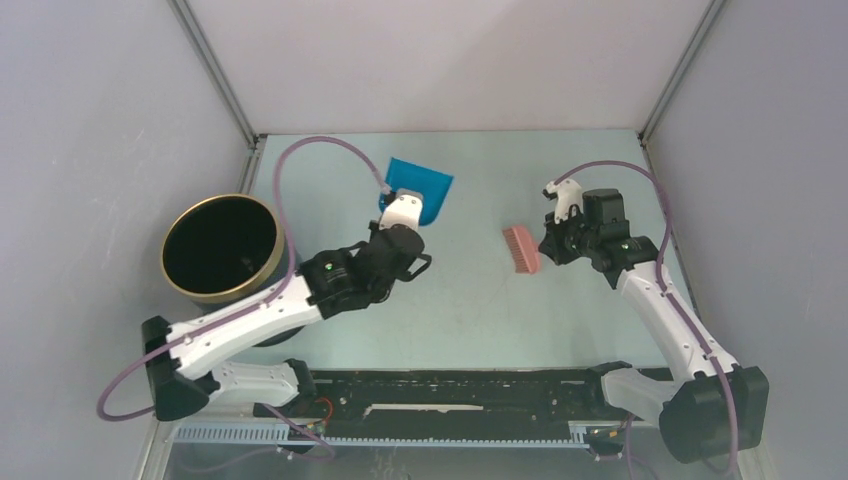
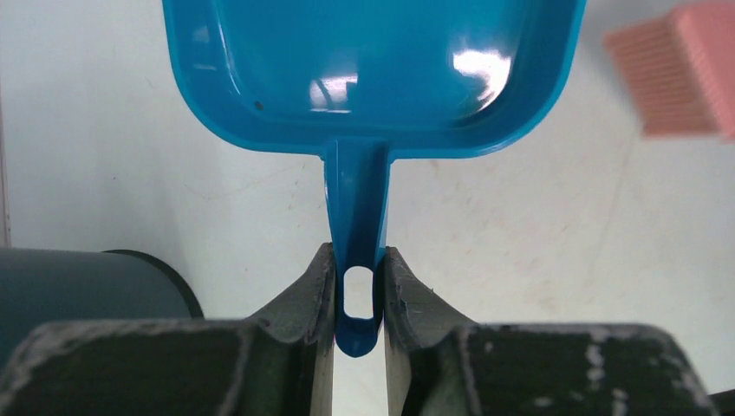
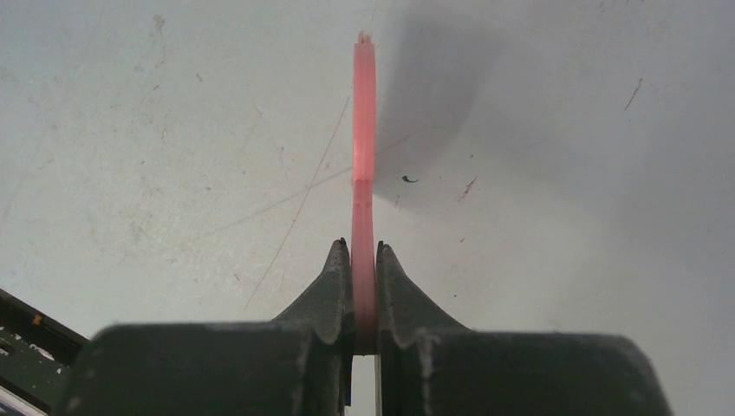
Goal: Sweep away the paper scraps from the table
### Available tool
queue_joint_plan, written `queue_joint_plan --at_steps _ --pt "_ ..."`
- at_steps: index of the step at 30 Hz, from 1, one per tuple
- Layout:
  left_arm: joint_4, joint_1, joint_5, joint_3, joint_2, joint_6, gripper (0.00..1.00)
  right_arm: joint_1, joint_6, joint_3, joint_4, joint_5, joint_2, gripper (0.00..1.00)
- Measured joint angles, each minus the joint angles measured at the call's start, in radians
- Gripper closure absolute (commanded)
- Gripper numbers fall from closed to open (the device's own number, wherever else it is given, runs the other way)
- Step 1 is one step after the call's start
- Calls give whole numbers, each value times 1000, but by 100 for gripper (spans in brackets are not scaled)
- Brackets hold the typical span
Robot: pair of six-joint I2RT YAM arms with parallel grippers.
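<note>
My left gripper (image 2: 357, 290) is shut on the handle of a blue dustpan (image 2: 373, 69), whose pan looks empty inside. In the top view the dustpan (image 1: 425, 187) sits at the back middle of the pale green table (image 1: 480, 320), with the left gripper (image 1: 393, 205) at its near-left side. My right gripper (image 3: 364, 260) is shut on the thin pink handle of a hand brush (image 3: 364, 130), seen edge-on. From above, the brush (image 1: 521, 249) points left from the right gripper (image 1: 549, 243), right of centre. The paper scraps are out of view in every frame.
A black round bin with a gold rim (image 1: 220, 248) stands at the table's left side, beside the left arm; its dark wall (image 2: 87, 286) shows in the left wrist view. Grey-white walls bound the table. A black rail (image 1: 450, 395) runs along the front edge.
</note>
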Motion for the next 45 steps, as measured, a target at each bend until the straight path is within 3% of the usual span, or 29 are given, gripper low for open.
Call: queue_joint_plan --at_steps 8,17,22,26,29,33,38,42,45 --pt "95 203 383 -182 68 160 100 -78 2 0 -7 -79 2 100" --pt "63 257 752 -127 321 238 100 -117 4 27 -74 -262 93 100" --pt "-6 257 835 -95 440 259 93 -38 -23 -6 -15 -27 3 100" --pt "-45 257 839 -95 474 259 76 92 -94 -46 56 203 -101 100" --pt "-63 258 836 -86 486 258 63 174 -158 -60 101 299 -79 87" --pt "-76 258 831 -80 492 259 50 264 -227 -64 85 329 86 63" --pt "-89 272 808 -80 472 266 42 334 -270 -68 2 272 158 21" --pt "-90 311 801 -76 419 268 39 299 -268 -66 -68 124 93 8" --pt "-71 337 771 -80 340 283 19 247 -259 -45 -86 26 37 1"
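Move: The left hand holds the dustpan high; the bare spot where it will lie is about 7 cm to the right, level fore and aft, roughly 22 cm below. The brush is some 21 cm right, 4 cm farther out and 14 cm lower, the bin about 24 cm left and 12 cm lower. The right hand holds the brush; its table spot lies about 6 cm left, 1 cm ahead and 13 cm below, the dustpan 24 cm left, 4 cm ahead and 6 cm higher. Letting go of both tools: the left hand lowers the dustpan some 21 cm to the table, easing back about 4 cm and tipping fingers down nearly 50 degrees, then opens and rises clear. The right hand dithers, lifts slightly, dips about 9 cm while swinging left and back with a counter-clockwise turn, opens wide off the brush handle and rises a little. ##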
